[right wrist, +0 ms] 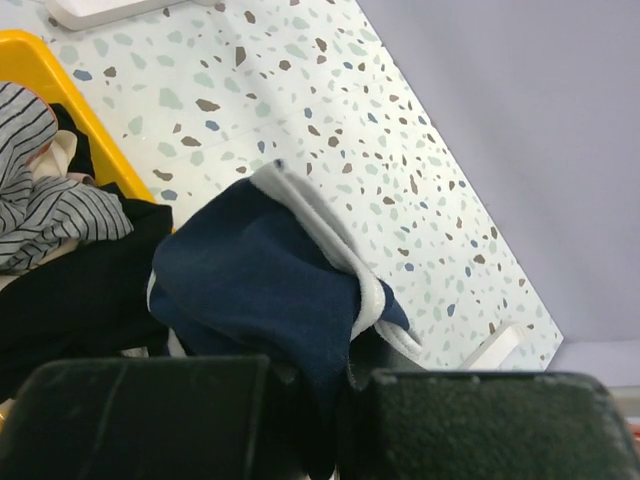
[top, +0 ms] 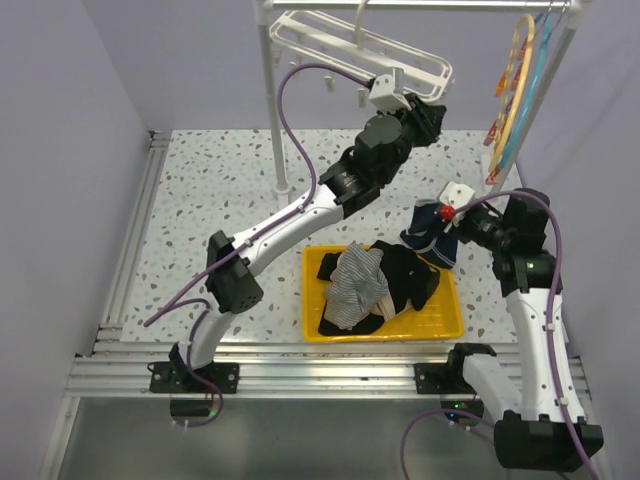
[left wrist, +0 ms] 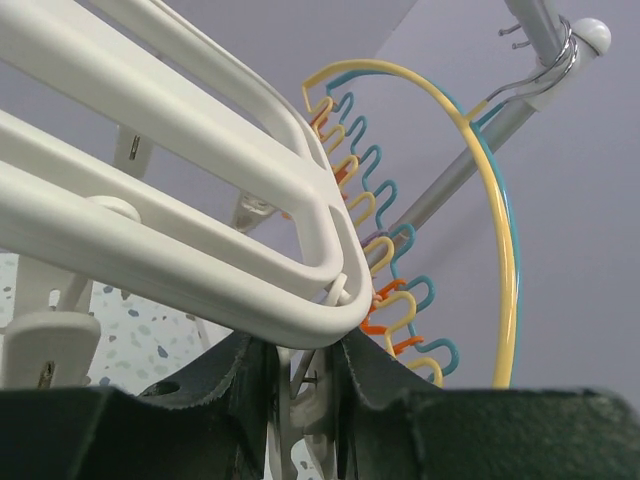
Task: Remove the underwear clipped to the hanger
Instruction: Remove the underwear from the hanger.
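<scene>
The white clip hanger [top: 360, 45] hangs from the rack at the top. My left gripper [top: 428, 112] is raised to its right end. In the left wrist view its jaws [left wrist: 300, 350] press both sides of a white clip [left wrist: 305, 390] under the hanger frame [left wrist: 200, 230], and no cloth shows in that clip. My right gripper [top: 452, 222] is shut on navy blue underwear [top: 430, 238] with a white band [right wrist: 260, 280], held above the back right corner of the yellow tray [top: 385, 335]. Grey striped underwear [top: 358, 282] and black underwear [top: 408, 280] lie in the tray.
The rack's white post [top: 275, 110] stands behind the tray on the speckled table. Several coloured wavy hangers [top: 515, 90] hang at the rack's right end, close beyond the left gripper [left wrist: 500, 230]. Lavender walls close in the left, back and right.
</scene>
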### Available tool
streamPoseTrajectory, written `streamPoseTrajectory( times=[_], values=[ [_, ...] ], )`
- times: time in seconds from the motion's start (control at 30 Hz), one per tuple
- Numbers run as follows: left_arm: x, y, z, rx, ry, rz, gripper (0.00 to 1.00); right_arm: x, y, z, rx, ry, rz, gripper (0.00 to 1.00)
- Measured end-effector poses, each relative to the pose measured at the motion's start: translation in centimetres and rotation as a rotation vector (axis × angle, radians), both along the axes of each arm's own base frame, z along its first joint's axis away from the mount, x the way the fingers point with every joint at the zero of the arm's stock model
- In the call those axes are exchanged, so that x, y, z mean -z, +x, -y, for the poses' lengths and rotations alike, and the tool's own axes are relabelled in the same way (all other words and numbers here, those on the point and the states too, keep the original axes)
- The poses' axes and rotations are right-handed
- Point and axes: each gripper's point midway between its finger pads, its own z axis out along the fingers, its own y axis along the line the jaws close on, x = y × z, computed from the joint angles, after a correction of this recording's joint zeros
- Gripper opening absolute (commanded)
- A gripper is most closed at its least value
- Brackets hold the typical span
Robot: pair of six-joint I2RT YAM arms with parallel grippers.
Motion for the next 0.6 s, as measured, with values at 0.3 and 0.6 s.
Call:
streamPoseTrajectory(
  times=[0.3,0.6],
  values=[
    [-0.2,-1.0,-0.7,0.025,0.000,0.012,0.80,0.2,0.4,0.3,0.029,0.005,-0.007,0.00],
    [-3.0,-4.5,-4.5,0.059,-0.008,0.044,0.95,0.9,1.3,0.5,0.054,0.033,-0.049,0.00]
  ],
)
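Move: The corner clip of the white hanger is between my shut left fingers; the hanger's middle is about 7 cm ahead, 13 cm left and 7 cm above. The freed navy underwear lies about 13 cm back, 4 cm right and 22 cm below that hand. From my right hand, which grips it, the yellow basket's middle is some 6 cm back, 12 cm left and 25 cm down, the black cloth inside 2 cm back and 7 cm left. I spread my left fingers wide to let go of the hanger's corner clip and, as they open, draw that hand away, about 4.5 cm back and as much to the left, rising some 3 cm. My right hand keeps its pinch on the navy underwear and only eases a little forward and down. ##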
